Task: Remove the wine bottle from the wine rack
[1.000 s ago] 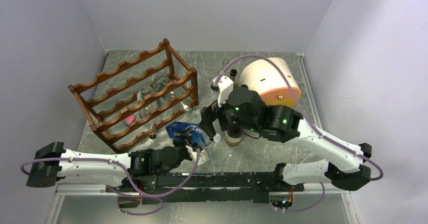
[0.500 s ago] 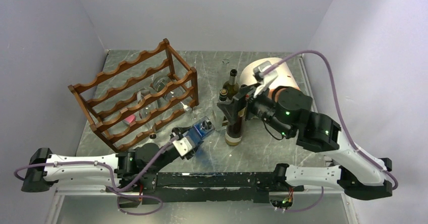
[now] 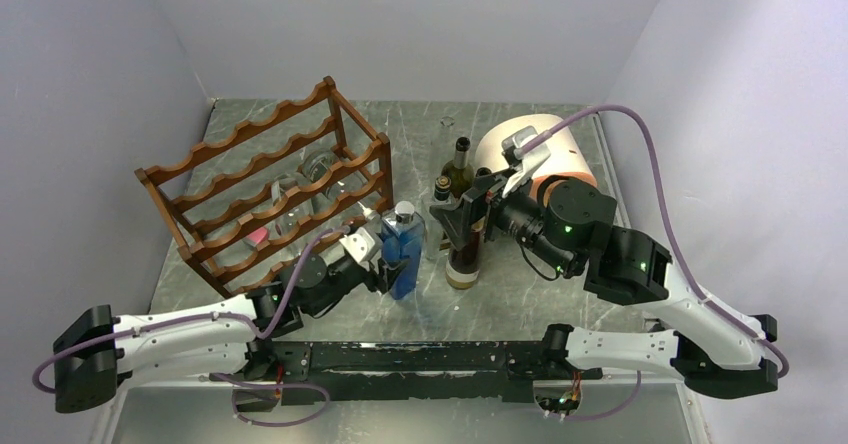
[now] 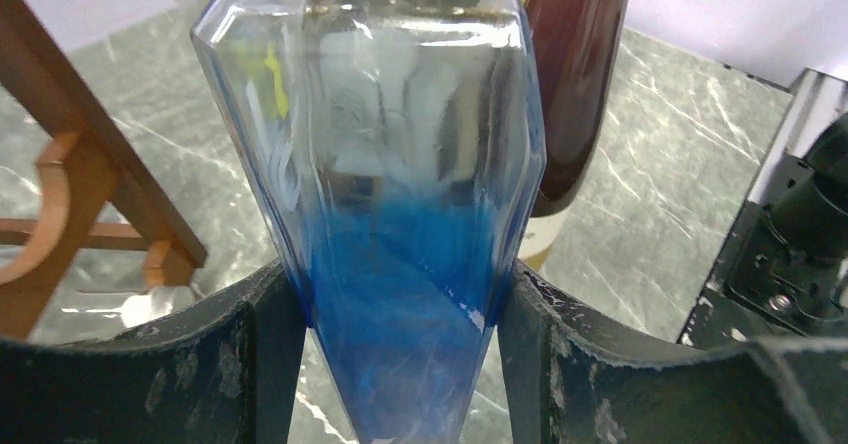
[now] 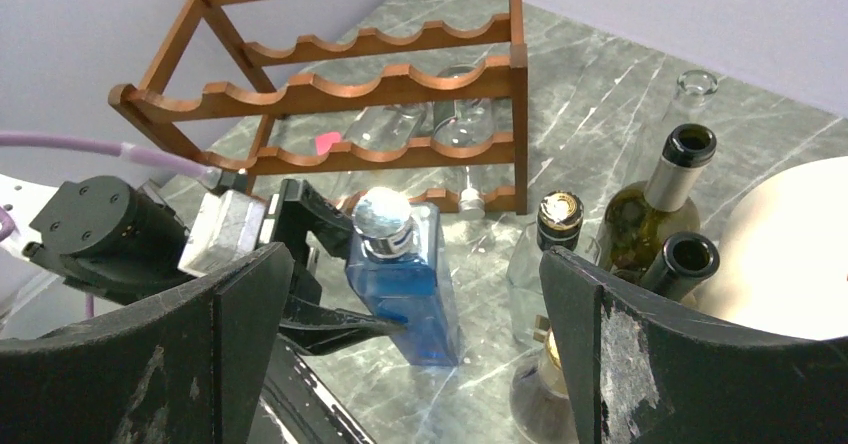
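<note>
The wine bottle (image 3: 403, 252) is a faceted clear flask with blue liquid and a silver cap. It is held upright with its base above the table, just off the near right corner of the reddish-brown wine rack (image 3: 268, 192). My left gripper (image 3: 390, 270) is shut on its lower body; in the left wrist view both fingers (image 4: 262, 349) press the blue glass (image 4: 400, 264). My right gripper (image 3: 462, 214) is open and empty, hovering above a group of standing bottles. In the right wrist view the flask (image 5: 405, 284) and the rack (image 5: 380, 94) show between its fingers.
A dark brown bottle (image 3: 462, 264), a green bottle (image 3: 459, 169) and a clear gold-capped bottle (image 3: 440, 214) stand right of the flask. A cream-and-orange drum box (image 3: 540, 154) is behind them. Clear bottles (image 3: 310, 179) lie in the rack. A tall clear bottle stands at the back.
My left gripper has swung the blue flask from being held tilted to upright, farther back. My right gripper has lifted away from the blue flask and drawn back right.
</note>
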{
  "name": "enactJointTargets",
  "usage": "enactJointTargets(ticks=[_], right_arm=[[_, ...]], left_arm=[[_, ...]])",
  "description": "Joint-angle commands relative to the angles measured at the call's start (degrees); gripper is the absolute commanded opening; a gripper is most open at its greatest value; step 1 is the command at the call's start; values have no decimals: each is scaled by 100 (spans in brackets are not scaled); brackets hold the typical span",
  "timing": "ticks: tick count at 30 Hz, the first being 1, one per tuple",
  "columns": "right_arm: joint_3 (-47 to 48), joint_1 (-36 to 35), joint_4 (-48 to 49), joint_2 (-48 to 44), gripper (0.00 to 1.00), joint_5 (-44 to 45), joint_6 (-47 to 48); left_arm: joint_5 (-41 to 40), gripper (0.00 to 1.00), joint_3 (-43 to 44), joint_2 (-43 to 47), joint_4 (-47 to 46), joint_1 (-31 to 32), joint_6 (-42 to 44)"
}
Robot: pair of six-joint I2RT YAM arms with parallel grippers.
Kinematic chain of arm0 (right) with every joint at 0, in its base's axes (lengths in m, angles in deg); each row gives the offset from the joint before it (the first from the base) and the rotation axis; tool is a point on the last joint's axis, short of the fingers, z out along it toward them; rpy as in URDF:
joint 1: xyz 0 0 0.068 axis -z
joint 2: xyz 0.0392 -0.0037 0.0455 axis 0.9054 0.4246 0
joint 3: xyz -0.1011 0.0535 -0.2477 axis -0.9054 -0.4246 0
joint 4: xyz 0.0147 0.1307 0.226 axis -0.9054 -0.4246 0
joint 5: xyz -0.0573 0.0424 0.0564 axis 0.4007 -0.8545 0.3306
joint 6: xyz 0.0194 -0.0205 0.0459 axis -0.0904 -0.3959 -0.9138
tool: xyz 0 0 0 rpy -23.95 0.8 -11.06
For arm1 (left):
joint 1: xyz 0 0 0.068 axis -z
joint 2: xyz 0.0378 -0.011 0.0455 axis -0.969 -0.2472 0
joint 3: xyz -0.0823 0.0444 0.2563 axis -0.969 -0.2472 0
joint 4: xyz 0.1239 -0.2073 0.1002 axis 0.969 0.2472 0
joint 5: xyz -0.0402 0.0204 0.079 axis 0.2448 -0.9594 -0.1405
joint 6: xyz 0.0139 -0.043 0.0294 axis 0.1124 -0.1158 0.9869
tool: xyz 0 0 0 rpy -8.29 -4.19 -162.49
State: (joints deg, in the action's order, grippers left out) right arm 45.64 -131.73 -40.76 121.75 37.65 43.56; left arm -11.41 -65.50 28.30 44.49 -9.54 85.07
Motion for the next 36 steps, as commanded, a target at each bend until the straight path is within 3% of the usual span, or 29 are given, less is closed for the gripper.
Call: enactJointTargets(ticks=[1,9,16,18,21,27,28,36], right_arm=[[-151,-10,132,-105,100,-25,-128],[-259,-4,194,-91,100,17,-103],[-238,-7,123,77,100,40,-127],[-270,-11,109,94,100,90,-141],[-293,-4,34,146,100,201,-124],[-156,-5,-30,356,100,298,74],[-103,-10,-33,428,100,311,130],[356,-1,168,937,100,619,586]], left_arm=[[983,7,470,-48,-1150,-155,-513],[1187,7,-269,-375,-2823,-191,126],[1563,7,-302,-877,-3203,-336,177],[1576,16,-324,-876,-3109,-348,165],[1405,47,-429,-831,-3022,-348,41],[1363,96,-549,-465,-2598,-353,116],[1356,100,-548,-413,-2496,-356,157],[1544,99,-453,186,-1848,-384,413]])
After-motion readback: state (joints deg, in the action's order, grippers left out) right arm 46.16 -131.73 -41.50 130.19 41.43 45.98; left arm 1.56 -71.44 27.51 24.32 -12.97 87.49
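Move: My left hand already holds the blue bottle upright. Its table spot is about 3 cm to my right, 1 cm back and some 13 cm down. The dark red bottle stands 12 cm right and 2 cm ahead; the clear black-capped bottle 7 cm ahead, 9 cm right; the wine rack's near right post 15 cm ahead, 2 cm left. From my right hand, that spot lies about 6 cm left, 1 cm ahead and 33 cm below. With my left hand I ease the blue bottle right by some 2.5 cm and about 1.5 cm down, turning roughly 10 degrees clockwise to stand it beside the dark red bottle. Then I open my fingers wide and lift nearly 5 cm, fingertips tipping up. My open, empty right hand sinks about 4 cm above the bottles, latterly easing forward and left. ##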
